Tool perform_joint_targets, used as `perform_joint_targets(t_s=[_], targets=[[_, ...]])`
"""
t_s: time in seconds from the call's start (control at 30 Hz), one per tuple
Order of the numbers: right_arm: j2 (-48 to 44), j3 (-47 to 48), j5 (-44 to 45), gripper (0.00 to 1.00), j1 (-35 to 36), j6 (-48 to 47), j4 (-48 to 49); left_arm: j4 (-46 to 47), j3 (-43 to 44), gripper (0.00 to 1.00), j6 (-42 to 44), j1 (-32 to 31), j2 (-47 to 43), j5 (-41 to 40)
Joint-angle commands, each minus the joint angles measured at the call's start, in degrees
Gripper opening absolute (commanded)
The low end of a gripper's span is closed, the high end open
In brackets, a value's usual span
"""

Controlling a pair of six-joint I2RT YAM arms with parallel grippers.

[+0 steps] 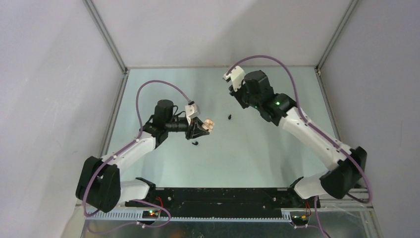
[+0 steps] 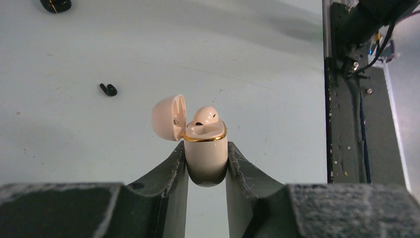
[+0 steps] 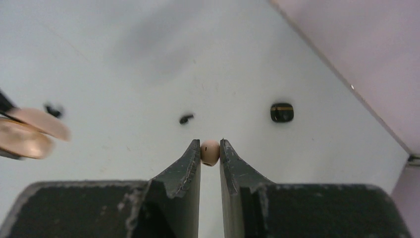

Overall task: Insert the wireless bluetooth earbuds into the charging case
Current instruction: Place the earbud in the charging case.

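My left gripper (image 2: 206,148) is shut on a cream charging case (image 2: 206,158) with a gold rim, held upright above the table. Its lid (image 2: 169,118) is open to the left and one cream earbud (image 2: 205,116) sits in it. My right gripper (image 3: 210,148) is shut on the second cream earbud (image 3: 210,152) at its fingertips, above the table and to the right of the case (image 3: 29,134). Two black earbuds (image 1: 230,117) (image 1: 194,143) lie loose on the table; one also shows in the left wrist view (image 2: 108,89).
A closed black charging case (image 3: 282,112) lies on the table toward the far wall; it also shows at the top edge of the left wrist view (image 2: 55,5). Enclosure walls and a metal frame (image 1: 109,37) bound the table.
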Motion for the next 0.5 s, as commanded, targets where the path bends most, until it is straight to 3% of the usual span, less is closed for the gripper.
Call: perform_joint_targets(t_s=[0.0,0.13,0.47], targets=[[-6.60,-0.64,-3.39,0.19,1.57,8.95,7.63,7.12,3.48,0.00,-8.00,0.31,2.63,1.62],[-9.75,-1.61,-5.68,0.19,2.59,14.59,9.45,9.09,7.88,0.00,-14.38,0.49,6.49,2.21],[-10.21,-4.21,-6.48,0.19,6.40,18.89,12.25,52.58,0.27,0.00,-48.84,-0.33,11.28,3.14]])
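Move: My right hand carries the loose pink earbud. The open charging case, one bud already in it, sits in my left fingers, about 11 cm back, 11 cm left and 10 cm below my right hand. From my left hand that earbud is some 11 cm ahead, 11 cm right and 10 cm up. On the table, one black earbud lies 6 cm ahead, 3 cm left of and 26 cm below my right hand; a second black earbud lies 8 cm back and 18 cm left of it. I bring both hands together in the air: my right hand, still pinching the earbud, climbs about 8 cm, easing off near the end, while drawing back and left towards the case, its fingers swinging up flatter and more leftward. My left hand keeps its grip on the case, goes forward and right, then mostly up, some 5 cm, rolling until its fingers point level to the right. ##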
